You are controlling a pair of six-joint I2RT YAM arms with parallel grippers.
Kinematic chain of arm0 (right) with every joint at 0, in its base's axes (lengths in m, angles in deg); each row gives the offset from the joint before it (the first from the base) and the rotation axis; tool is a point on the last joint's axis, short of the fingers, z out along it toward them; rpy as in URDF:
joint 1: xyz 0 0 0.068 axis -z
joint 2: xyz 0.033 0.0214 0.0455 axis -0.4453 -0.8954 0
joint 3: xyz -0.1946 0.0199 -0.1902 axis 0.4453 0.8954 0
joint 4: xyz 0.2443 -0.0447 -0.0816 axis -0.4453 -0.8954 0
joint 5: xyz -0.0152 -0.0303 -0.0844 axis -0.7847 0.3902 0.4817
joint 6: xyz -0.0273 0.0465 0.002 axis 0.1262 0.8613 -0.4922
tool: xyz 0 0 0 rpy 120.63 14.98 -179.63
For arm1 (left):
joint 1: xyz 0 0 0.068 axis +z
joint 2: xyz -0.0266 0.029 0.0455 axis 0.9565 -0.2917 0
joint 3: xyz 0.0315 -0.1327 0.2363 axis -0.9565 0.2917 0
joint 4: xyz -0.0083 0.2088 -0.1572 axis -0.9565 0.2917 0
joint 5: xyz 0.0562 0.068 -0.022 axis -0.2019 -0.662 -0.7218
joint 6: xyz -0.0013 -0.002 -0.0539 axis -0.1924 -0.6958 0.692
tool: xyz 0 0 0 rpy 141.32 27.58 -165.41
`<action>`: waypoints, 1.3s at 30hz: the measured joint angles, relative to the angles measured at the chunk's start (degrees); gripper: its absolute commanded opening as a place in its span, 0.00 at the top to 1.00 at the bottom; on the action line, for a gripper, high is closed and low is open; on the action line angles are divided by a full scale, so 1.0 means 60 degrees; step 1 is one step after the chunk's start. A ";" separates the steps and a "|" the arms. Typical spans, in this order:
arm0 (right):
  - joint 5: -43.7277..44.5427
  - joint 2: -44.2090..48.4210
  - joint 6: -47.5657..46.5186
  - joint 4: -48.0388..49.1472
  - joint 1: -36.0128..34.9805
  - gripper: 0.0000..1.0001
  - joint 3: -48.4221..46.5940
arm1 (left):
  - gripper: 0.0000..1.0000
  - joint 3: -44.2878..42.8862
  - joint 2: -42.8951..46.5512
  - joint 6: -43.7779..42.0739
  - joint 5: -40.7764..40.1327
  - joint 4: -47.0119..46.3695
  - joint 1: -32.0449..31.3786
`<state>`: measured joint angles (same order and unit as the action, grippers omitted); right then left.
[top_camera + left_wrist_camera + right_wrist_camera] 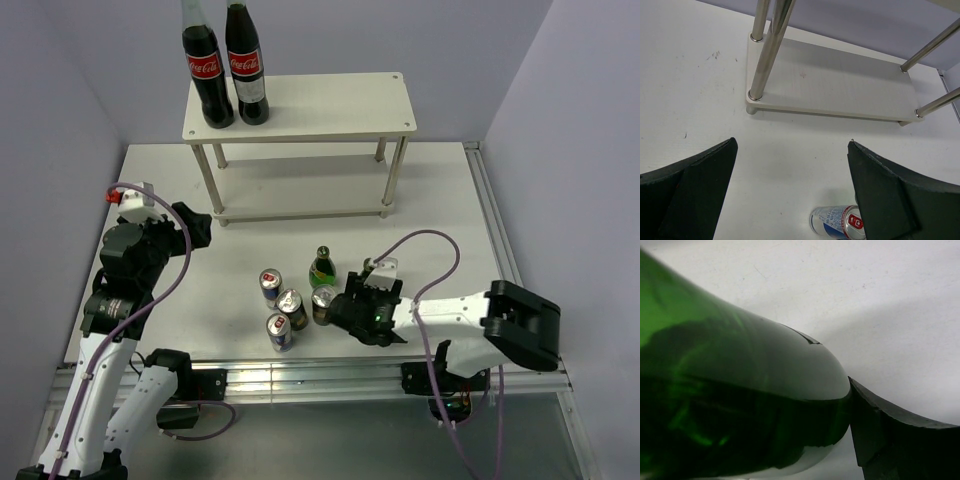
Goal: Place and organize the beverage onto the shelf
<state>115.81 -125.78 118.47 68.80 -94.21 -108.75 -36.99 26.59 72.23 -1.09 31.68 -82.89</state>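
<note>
The white two-tier shelf point(330, 110) stands at the back; its lower board point(840, 85) shows in the left wrist view. On the table stand one green bottle point(321, 268), two blue-and-silver cans point(270, 287) point(280, 332) and two gold-topped cans point(290, 303) point(323, 300). My right gripper point(345, 308) is low beside the right gold-topped can. It is shut on a second green bottle point(740, 405), whose glass fills the right wrist view with one finger point(900, 445) pressed against it. My left gripper point(195, 228) is open and empty left of the shelf; a blue-and-silver can point(837, 222) shows below it.
Two tall cola bottles point(225, 65) with red labels stand on the left end of the shelf's top board. Thin metal legs point(767, 50) hold up the shelf. Grey walls close in the table on the left, back and right.
</note>
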 measured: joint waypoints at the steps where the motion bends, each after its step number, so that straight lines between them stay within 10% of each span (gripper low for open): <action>1: -0.0058 0.0233 -0.0058 -0.0364 -0.0036 1.00 -0.0080 | 0.01 0.0000 0.0004 -0.0004 0.0004 -0.0004 0.0000; 14: -0.0470 0.4095 -0.6058 -0.0259 0.0692 1.00 -0.3687 | 0.01 0.0000 0.0186 -0.0040 0.0135 -0.0004 0.0000; 26: -0.2113 0.0627 -1.0724 0.0583 0.3730 1.00 -0.9876 | 0.01 0.0000 0.0295 -0.0164 0.0135 -0.0004 0.0000; 39: -0.3453 -0.2601 -1.1151 -0.0667 0.6284 1.00 -1.3074 | 0.01 0.0000 0.0386 -0.0175 0.0138 -0.0004 0.0000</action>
<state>95.09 -141.38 51.56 64.80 -56.51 -187.20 -36.99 28.91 71.18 -0.26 31.66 -82.89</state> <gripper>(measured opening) 0.812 0.994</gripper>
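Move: The right hand already holds a green bottle near the table. Its place to go, the right end of the top shelf, lies about 28 cm ahead, 3 cm right and 30 cm up. The nearer cola bottle up there is some 24 cm left of the hand. On the table a dark can stands 8 cm left and 3 cm back, the other green bottle 9 cm left and 4 cm ahead. From the left hand, that shelf end is about 23 cm ahead, 40 cm right and 5 cm up. Up first, almost straight, then increasingly forward: the right arm carries the clasped bottle off the table to the right end of the top shelf, climbing about 40 cm and reaching some 25 cm out, then sinks a few centimetres above the board. The wrist tips the fingers upward by some 25 degrees on the way and eases partly back; the grip stays closed on the bottle. ##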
